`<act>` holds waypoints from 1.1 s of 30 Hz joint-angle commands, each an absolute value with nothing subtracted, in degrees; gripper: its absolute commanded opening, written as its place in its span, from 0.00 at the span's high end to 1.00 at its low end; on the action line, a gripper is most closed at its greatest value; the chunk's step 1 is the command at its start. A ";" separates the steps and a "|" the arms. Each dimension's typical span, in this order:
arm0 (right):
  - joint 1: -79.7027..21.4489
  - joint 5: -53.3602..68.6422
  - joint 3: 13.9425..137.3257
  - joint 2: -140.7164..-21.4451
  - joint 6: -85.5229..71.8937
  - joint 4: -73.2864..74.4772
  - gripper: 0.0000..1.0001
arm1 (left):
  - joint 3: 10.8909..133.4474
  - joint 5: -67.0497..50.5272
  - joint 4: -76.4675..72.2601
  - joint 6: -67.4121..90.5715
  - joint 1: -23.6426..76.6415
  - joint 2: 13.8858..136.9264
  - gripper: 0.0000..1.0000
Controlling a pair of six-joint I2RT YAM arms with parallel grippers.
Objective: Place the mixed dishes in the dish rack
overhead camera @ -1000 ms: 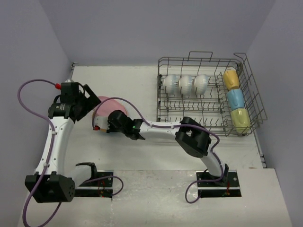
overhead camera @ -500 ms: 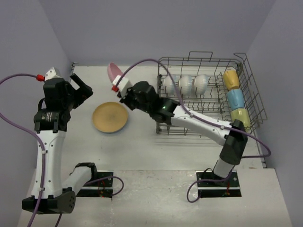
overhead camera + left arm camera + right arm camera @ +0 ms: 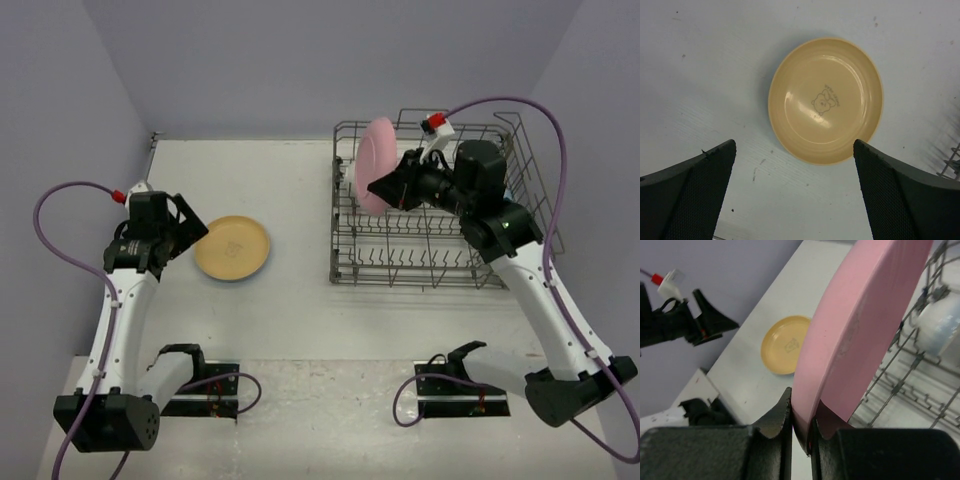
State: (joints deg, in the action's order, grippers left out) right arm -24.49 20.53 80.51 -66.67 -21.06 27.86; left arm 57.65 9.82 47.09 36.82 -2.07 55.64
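Observation:
My right gripper (image 3: 393, 190) is shut on the rim of the pink plate (image 3: 376, 163), holding it on edge above the left part of the dish rack (image 3: 440, 262). In the right wrist view the fingers pinch the pink plate (image 3: 865, 315) at its lower edge, and a white bowl (image 3: 940, 330) sits among the rack wires (image 3: 900, 385). The orange-yellow plate (image 3: 232, 248) lies flat on the table, left of the rack. My left gripper (image 3: 190, 233) hovers at that plate's left side, open and holding nothing. The left wrist view shows the plate (image 3: 826, 100) just beyond the spread fingers (image 3: 690, 195). The mugs are hidden behind my right arm.
Purple walls close in the table on the left, back and right. A step in the table edge runs along the front, near both arm bases. My left arm (image 3: 685, 322) shows in the right wrist view beside the orange-yellow plate (image 3: 785, 344).
My right gripper has carried the pink plate from the table up and right to above the rack. The left arm has shifted near the now uncovered orange-yellow plate, jaws open.

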 commanded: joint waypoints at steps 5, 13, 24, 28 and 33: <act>-22.77 40.16 73.05 -67.93 -25.92 29.09 1.00 | 54.49 10.28 40.70 35.68 -2.02 58.80 0.00; -21.80 34.81 71.28 -70.84 -27.16 29.09 1.00 | 52.56 10.55 39.20 35.95 -2.02 59.76 0.00; -19.60 32.17 72.16 -70.14 -27.25 29.09 1.00 | 52.03 10.72 38.93 36.12 -2.11 60.91 0.00; -18.99 33.83 71.63 -71.28 -27.16 28.83 1.00 | 51.94 10.90 38.94 36.21 -2.02 61.08 0.00; -18.81 35.15 69.79 -72.94 -28.56 26.20 1.00 | 51.68 10.90 38.94 36.56 -2.02 61.61 0.00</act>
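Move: The pink plate in the right fingers is bound for the rack's front-left slots, some 3 cm ahead of that hand, 3 cm left and 29 cm below. The nearest white bowl stands about 15 cm ahead and 3 cm left, the third bowl 15 cm ahead and 11 cm right. From the open left hand, the beige plate lies roughly 9 cm ahead, 4 cm right, 18 cm below; from the right, 7 cm ahead, 31 cm left. The pink plate, still pinched by its edge and held on edge, is lowered about 10 cm towards the rack's front-left slots, quickly at first, the right hand easing back 3 cm and then creeping forward again while its fingers tip down some 20 degrees. The left hand, fingers wide open, sinks about 4.5 cm towards the beige plate. ##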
